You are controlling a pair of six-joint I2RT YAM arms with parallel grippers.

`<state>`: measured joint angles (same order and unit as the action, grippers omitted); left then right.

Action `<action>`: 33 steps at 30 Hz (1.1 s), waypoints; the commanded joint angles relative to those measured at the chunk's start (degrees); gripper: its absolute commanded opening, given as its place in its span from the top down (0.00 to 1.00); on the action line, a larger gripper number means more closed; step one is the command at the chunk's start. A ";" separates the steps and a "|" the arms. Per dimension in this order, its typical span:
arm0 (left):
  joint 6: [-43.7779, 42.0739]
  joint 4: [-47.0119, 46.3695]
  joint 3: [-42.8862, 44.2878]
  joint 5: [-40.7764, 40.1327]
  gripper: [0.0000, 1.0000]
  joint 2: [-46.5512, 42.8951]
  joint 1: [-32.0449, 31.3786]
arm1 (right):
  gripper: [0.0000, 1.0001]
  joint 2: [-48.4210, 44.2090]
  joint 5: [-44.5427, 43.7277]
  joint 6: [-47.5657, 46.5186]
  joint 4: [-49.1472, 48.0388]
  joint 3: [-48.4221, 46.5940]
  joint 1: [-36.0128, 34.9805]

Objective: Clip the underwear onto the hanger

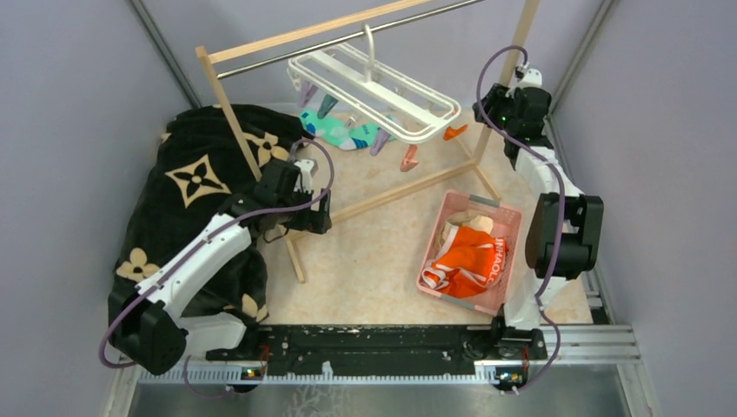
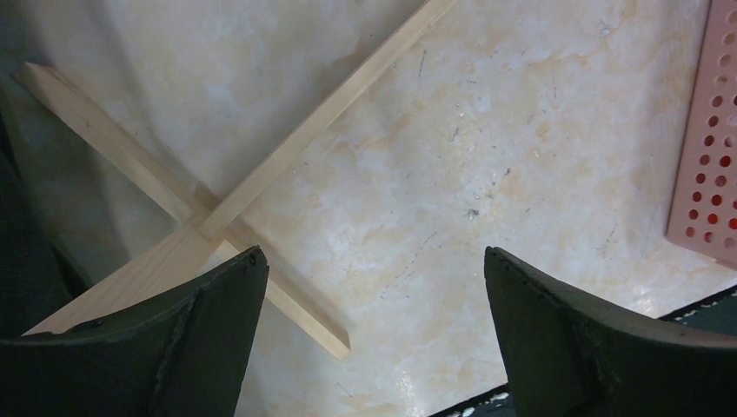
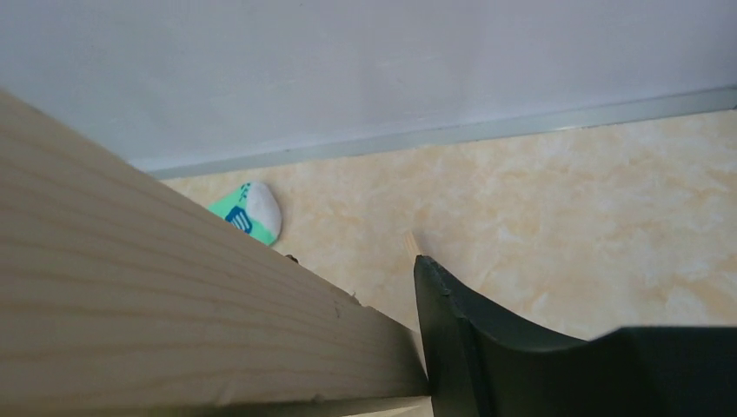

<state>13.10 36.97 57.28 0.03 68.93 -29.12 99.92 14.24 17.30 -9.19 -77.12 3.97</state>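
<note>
The orange underwear (image 1: 469, 261) lies bunched in a pink basket (image 1: 513, 213) at the right of the table. The white hanger (image 1: 382, 87) hangs by its hook from the rack's metal bar at the back, and its purple, teal and orange clips dangle below. My left gripper (image 1: 317, 208) (image 2: 374, 261) hovers open over bare table beside the rack's foot, with nothing between its fingers. My right gripper (image 1: 520, 95) is up at the rack's right wooden post (image 3: 174, 304). One finger (image 3: 469, 347) presses against the wood. The other is hidden behind the post.
A teal sock (image 1: 343, 130) (image 3: 248, 213) lies under the hanger. A black blanket with gold flowers (image 1: 191, 191) covers the left side under my left arm. The rack's crossed wooden feet (image 2: 330, 113) run across the table. A beige cloth (image 1: 465, 224) shares the basket, whose edge (image 2: 708, 130) shows in the left wrist view.
</note>
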 commanded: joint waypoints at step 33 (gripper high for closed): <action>-13.58 -9.70 13.43 14.14 0.00 -16.59 1.26 | 0.25 -40.23 -8.27 15.69 11.07 12.13 3.32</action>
<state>-0.03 30.46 65.65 11.73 53.93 -28.08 68.38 6.83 24.27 -2.11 -67.20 6.70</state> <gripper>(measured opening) 0.997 0.762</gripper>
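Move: In the right hand's half-closed grip, at about 0 cm, is the rack's right upright. From that hand the basket lies roughly 32 cm back, 1 cm to the right and 21 cm below, the green sock some 29 cm to the left, 2 cm back and 24 cm below. The open left hand has the rack's left upright about 8 cm to its left, 1 cm back and slightly lower; the sock is some 20 cm ahead of it, 6 cm right and 15 cm below. Pushing the rack away from the base, the right hand keeps its hold on the right upright for about 4 cm forward, then opens, lets go, and pulls back some 16 cm while rising 14 cm. The left hand, beside the left upright and seeming to bear on it, goes about 3 cm forward, then lifts about 17 cm from its low point, drawing slightly back and left while its fingers, staying open, tilt up towards forward. ##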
